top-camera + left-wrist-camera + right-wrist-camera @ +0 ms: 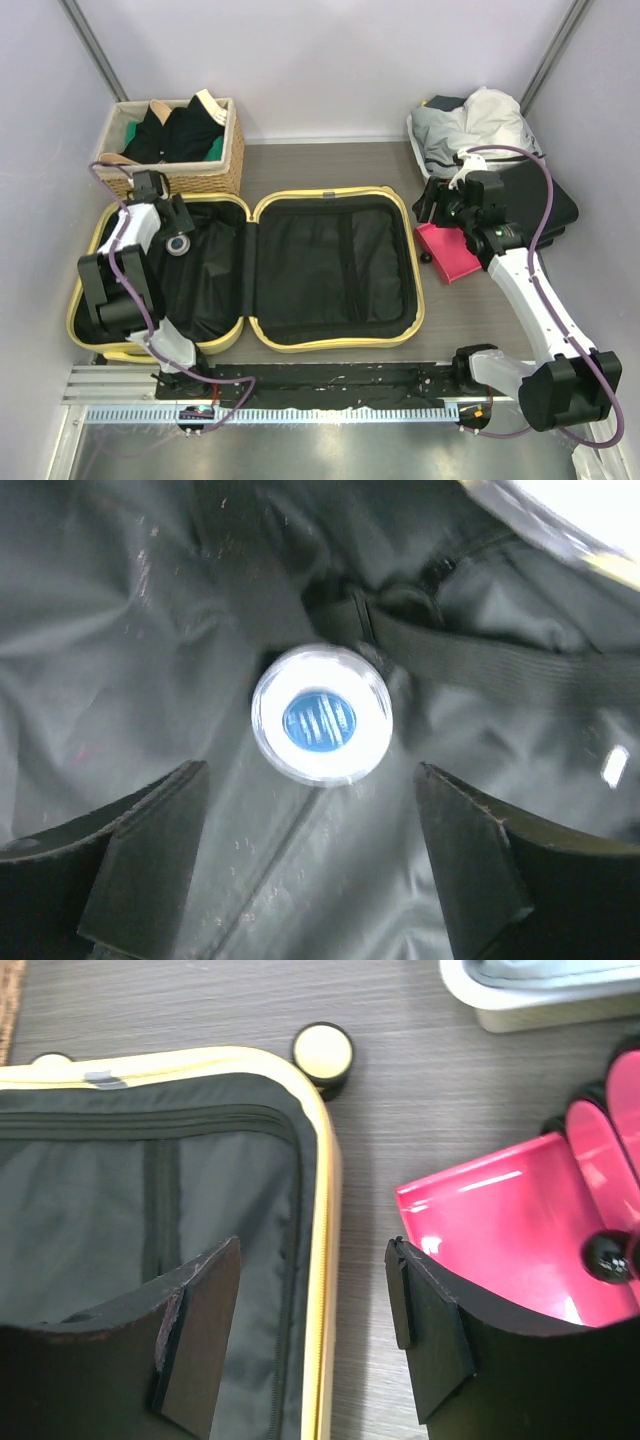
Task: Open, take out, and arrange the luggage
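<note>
The pale-yellow luggage [330,340] lies flat and fully open, both halves showing black lining. In its left half rests a small round clear jar with a blue centre [322,715], also visible from above [180,244]. My left gripper [310,772] hovers open over the lining, and the jar sits just beyond its fingertips. In the top view, that left gripper [175,222] is inside the left shell. My right gripper [312,1250] is open and holds nothing. It hovers high by the luggage's yellow right rim [325,1210], beside a glossy pink item [500,1220]. The top view places the right gripper [432,205] off the luggage's right side.
A wicker basket [232,150] of dark clothes stands at the back left. At the back right, a white bin [415,135] holds pale clothes. A black case [545,205] lies under the right arm, with the pink item [450,252] next to it. A luggage wheel [322,1052] shows.
</note>
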Tool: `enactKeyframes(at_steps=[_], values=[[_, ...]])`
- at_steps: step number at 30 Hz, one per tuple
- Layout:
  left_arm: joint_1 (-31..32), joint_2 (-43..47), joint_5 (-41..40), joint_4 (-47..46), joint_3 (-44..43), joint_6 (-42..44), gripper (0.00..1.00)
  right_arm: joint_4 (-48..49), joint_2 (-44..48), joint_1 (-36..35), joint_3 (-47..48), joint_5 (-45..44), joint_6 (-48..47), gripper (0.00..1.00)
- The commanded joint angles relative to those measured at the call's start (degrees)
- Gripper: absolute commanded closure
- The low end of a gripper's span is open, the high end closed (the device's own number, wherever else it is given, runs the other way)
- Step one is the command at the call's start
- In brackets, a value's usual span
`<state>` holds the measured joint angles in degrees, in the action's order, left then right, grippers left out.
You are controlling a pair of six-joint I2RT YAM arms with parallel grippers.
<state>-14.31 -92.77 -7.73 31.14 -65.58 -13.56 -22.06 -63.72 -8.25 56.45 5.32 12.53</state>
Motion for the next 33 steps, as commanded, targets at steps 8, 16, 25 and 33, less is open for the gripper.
enactKeyframes(at_steps=[8, 16, 25, 33], values=[[-0.1, -6.6, -0.3, 1.0, -2.4, 3.0, 0.33, 4.5, 2.2, -0.1, -0.7, 3.4, 0.6, 0.32], [-0.1, -11.2, -0.4, 1.6, -3.8, 3.0, 0.35, 5.3, 2.0, 0.0, -1.2, 4.7, 1.0, 0.32], [0.2, -13.2, -1.0, 2.2, -3.9, 3.2, 0.31, 5.9, 2.2, 0.0, -1.3, 5.6, 1.5, 0.33], [1.1, -11.9, -0.3, 1.7, -3.6, 3.7, 0.64, 6.4, 3.5, -0.1, -2.0, 5.9, 1.8, 0.32]])
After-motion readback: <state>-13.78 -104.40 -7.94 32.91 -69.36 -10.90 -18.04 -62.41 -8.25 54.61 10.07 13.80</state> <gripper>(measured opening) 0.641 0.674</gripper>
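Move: Just beneath the left hand, about 6 cm down and 1 cm farther out, the round white-lidded jar lies on the black lining of the suitcase's left half. The strap buckle sits some 6 cm beyond the jar and 2 cm to its right, and the wicker basket stands about 28 cm straight ahead of the hand. From the right hand the jar lies roughly 70 cm to the left, about 2 cm ahead and 20 cm lower. Sinking almost straight down onto the jar, the left hand covers about 5 cm, quickly at first and then creeping, while its wrist tips some 10 degrees more steeply downward. Its fingers narrow from nearly wide open to about two thirds and pinch the jar by opposite sides of its rim. ##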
